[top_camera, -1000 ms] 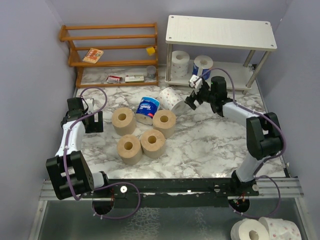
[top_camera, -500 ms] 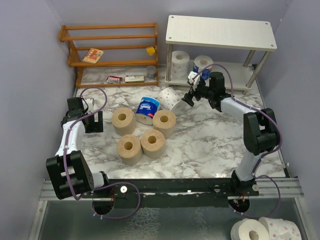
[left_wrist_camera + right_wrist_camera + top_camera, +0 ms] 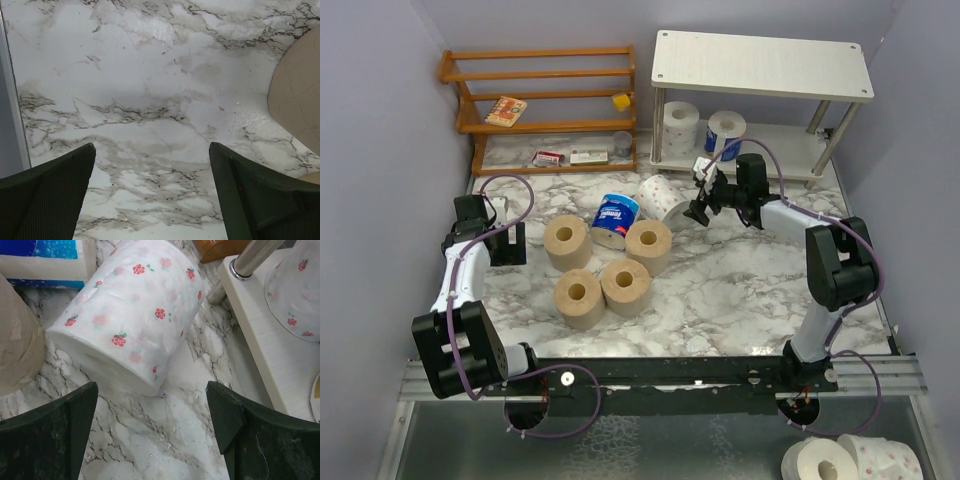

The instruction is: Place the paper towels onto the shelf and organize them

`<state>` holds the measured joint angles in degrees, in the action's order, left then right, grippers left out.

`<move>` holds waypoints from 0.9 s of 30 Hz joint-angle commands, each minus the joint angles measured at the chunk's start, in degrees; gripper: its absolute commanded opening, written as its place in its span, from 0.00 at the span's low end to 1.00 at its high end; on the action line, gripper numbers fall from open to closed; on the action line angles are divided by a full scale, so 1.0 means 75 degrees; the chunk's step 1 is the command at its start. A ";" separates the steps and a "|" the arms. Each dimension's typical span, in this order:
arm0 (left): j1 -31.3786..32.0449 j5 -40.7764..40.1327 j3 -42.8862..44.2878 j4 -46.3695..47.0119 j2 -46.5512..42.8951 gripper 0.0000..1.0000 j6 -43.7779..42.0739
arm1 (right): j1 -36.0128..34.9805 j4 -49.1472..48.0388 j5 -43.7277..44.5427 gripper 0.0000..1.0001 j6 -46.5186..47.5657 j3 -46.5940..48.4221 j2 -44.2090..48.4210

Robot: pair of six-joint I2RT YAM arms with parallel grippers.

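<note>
A white paper towel roll with small red flowers (image 3: 135, 310) (image 3: 660, 197) lies on its side on the marble. My right gripper (image 3: 151, 405) (image 3: 700, 208) hangs open just short of its near end, touching nothing. A blue-and-white roll (image 3: 616, 219) (image 3: 45, 257) lies beside it. Tan rolls (image 3: 567, 241) (image 3: 648, 246) (image 3: 625, 286) stand in a cluster with one more. On the shelf's (image 3: 760, 60) lower board (image 3: 270, 340) stand a white roll (image 3: 681, 122) and a blue-and-white one (image 3: 725, 130). My left gripper (image 3: 508, 245) (image 3: 152, 150) is open over bare marble, a tan roll (image 3: 300, 100) at its right.
An orange wooden rack (image 3: 545, 100) with small items stands at the back left, against the wall. The shelf's metal leg (image 3: 252, 257) rises close behind the flowered roll. Two more white rolls (image 3: 845, 460) lie below the table's near right corner.
My right gripper has moved slightly left and down beside the flowered roll on the table. The left arm and all the rolls are where they were.
</note>
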<state>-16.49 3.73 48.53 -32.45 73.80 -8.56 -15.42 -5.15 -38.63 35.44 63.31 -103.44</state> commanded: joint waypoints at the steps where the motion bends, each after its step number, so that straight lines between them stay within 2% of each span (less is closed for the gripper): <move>1: -0.0051 0.0002 0.0232 -0.0084 -0.0056 0.99 -0.0028 | -0.0108 -0.0573 -0.0535 0.89 -0.0231 -0.0067 -0.0058; 6: -0.0063 -0.0038 0.0228 -0.0068 -0.0047 0.99 -0.0031 | -0.0330 -0.0914 -0.0430 0.83 -0.0331 0.0071 -0.0366; 8: -0.0063 -0.0051 0.0239 -0.0074 -0.0012 0.99 -0.0031 | -0.0367 -0.1044 -0.0398 0.72 -0.0451 0.0162 -0.0540; 9: -0.0063 -0.0050 0.0233 -0.0075 0.0008 0.99 -0.0031 | -0.0369 -0.1204 -0.0385 0.70 -0.0645 0.0187 -0.0606; 14: -0.0066 -0.0055 0.0251 -0.0070 0.0048 0.99 -0.0019 | -0.0413 -0.1483 -0.0480 0.67 -0.0995 0.0363 -0.0907; 17: -0.0063 -0.0062 0.0255 -0.0074 0.0081 0.99 -0.0019 | -0.0417 -0.1533 -0.0489 0.61 -0.0969 0.0385 -0.1019; 19: -0.0070 -0.0068 0.0273 -0.0070 0.0113 0.99 -0.0012 | -0.0428 -0.1541 -0.0528 0.49 -0.0957 0.0367 -0.1035; 23: -0.0063 -0.0087 0.0280 -0.0087 0.0183 0.99 -0.0018 | -0.0428 -0.1775 -0.0578 0.04 -0.1105 0.0251 -0.1025; 27: -0.0063 -0.0104 0.0301 -0.0092 0.0243 0.99 -0.0001 | -0.0440 -0.2128 -0.0646 0.01 -0.1310 0.0008 -0.0977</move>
<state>-16.56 3.64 49.21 -32.64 75.00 -8.56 -18.33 -15.77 -41.45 27.62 64.49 -110.48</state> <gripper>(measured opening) 0.991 0.060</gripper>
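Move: The flowered paper-towel roll lies on its side about 7 cm to the left of the right hand and 2 cm ahead, its middle some 3 cm lower, one open end facing the fingers. The nearest brown roll stands about 10 cm left and 9 cm back, the blue-wrapped roll 17 cm left and 3 cm back, the shelf's front left leg 8 cm left and 9 cm ahead. From the left hand the flowered roll lies about 39 cm right and 15 cm ahead. The right hand reaches about 4 cm to its left into the near end of the flowered roll, rising a touch at first and then dipping to finish some 2 cm lower than it began, with the fingers still pointing left, forward and down and the wrist rolling only about 5 degrees. Only late in the reach do the wide-open fingers come nearly shut, pinching the paper at the roll's near rim on the shelf side. ##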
